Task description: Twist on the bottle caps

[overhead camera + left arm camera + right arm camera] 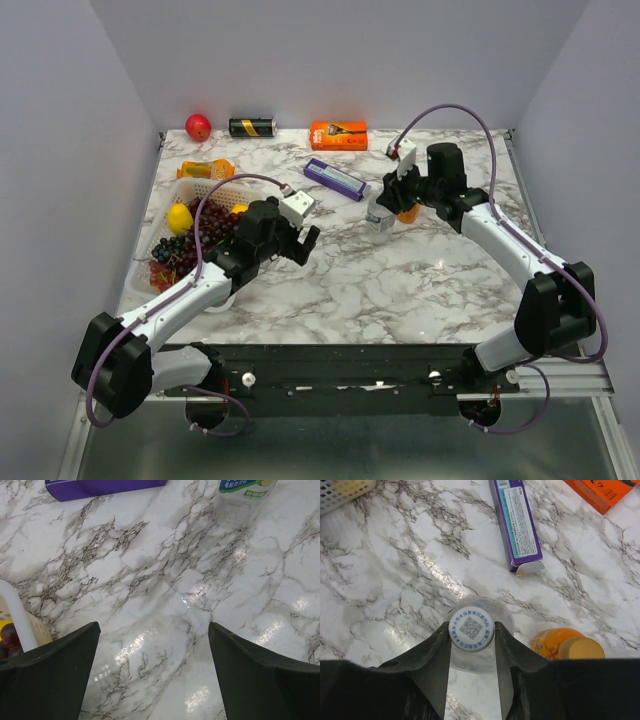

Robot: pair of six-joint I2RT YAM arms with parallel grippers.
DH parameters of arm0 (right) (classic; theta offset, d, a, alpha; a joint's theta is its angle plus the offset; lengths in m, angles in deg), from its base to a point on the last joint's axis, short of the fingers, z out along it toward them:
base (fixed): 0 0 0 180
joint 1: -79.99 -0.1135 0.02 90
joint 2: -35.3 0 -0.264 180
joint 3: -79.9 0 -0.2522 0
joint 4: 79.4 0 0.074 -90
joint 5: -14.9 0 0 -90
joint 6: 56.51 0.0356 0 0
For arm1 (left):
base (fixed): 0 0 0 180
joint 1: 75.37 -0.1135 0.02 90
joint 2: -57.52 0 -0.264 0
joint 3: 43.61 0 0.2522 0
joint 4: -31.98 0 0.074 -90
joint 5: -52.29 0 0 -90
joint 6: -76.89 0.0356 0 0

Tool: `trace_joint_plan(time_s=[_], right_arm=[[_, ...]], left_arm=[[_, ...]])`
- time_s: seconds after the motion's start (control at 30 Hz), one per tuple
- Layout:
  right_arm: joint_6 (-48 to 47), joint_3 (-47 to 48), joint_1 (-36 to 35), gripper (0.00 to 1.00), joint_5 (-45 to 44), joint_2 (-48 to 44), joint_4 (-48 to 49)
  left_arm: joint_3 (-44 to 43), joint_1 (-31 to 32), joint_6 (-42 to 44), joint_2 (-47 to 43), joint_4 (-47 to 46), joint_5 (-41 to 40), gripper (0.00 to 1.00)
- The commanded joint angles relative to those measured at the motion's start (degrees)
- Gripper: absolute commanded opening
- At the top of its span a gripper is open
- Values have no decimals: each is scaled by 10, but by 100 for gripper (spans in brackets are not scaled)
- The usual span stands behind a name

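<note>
A clear bottle (380, 216) stands upright at mid-table, its label band (242, 487) showing at the top of the left wrist view. Its whitish cap (471, 628), printed with a blue code, sits on the neck. My right gripper (470, 630) reaches down over it from above, and its two fingers press the cap's left and right sides. Just to the right stands a short orange bottle (551, 643) with a tan-orange cap (583, 648) on top. My left gripper (152, 626) hovers wide open over bare marble near the basket, with nothing between its fingers.
A purple box (335, 178) lies behind the clear bottle, with an orange box (338, 134) farther back. A black can (252, 127) and a red fruit (198, 126) are at the back left. A white basket (185, 188) of fruit stands left, an orange pack (205, 168) behind it.
</note>
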Motion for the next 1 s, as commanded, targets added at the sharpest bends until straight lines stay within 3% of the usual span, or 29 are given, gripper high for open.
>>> trace_joint_plan(time_s=[0.0, 0.3, 0.6, 0.8, 0.97], right_arm=[[15, -12, 2, 54, -23, 2, 22], [13, 10, 3, 69, -24, -5, 19], [-22, 111, 3, 99, -21, -46, -78], [18, 140, 2, 99, -20, -96, -131], [109, 149, 3, 100, -176, -130, -174]], left_arm=[[-20, -3, 9, 3, 3, 4, 99], [-18, -4, 11, 1, 5, 20, 99], [-21, -9, 15, 7, -6, 23, 99], [-23, -14, 7, 8, -18, 20, 99], [-23, -18, 4, 6, -26, 22, 99]])
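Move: The capped bottle stands on the table directly under the right hand, its middle some 8 cm below, its white cap still between the fingertips. From that hand the orange bottle is about 4 cm ahead, 7 cm right; the blue-capped bottle some 6 cm ahead, 15 cm right; the purple box about 14 cm ahead, 12 cm left. From the left hand the white-capped bottle lies about 9 cm ahead, 18 cm right, slightly lower. The right fingers let go of the white cap, spreading from just under half open to fully open while the hand stays almost still around the bottle top. Only then does the hand lift away from it, rising about 14 cm with a small draw back and to the right near the end, the fingers tipping up some 10 degrees. ##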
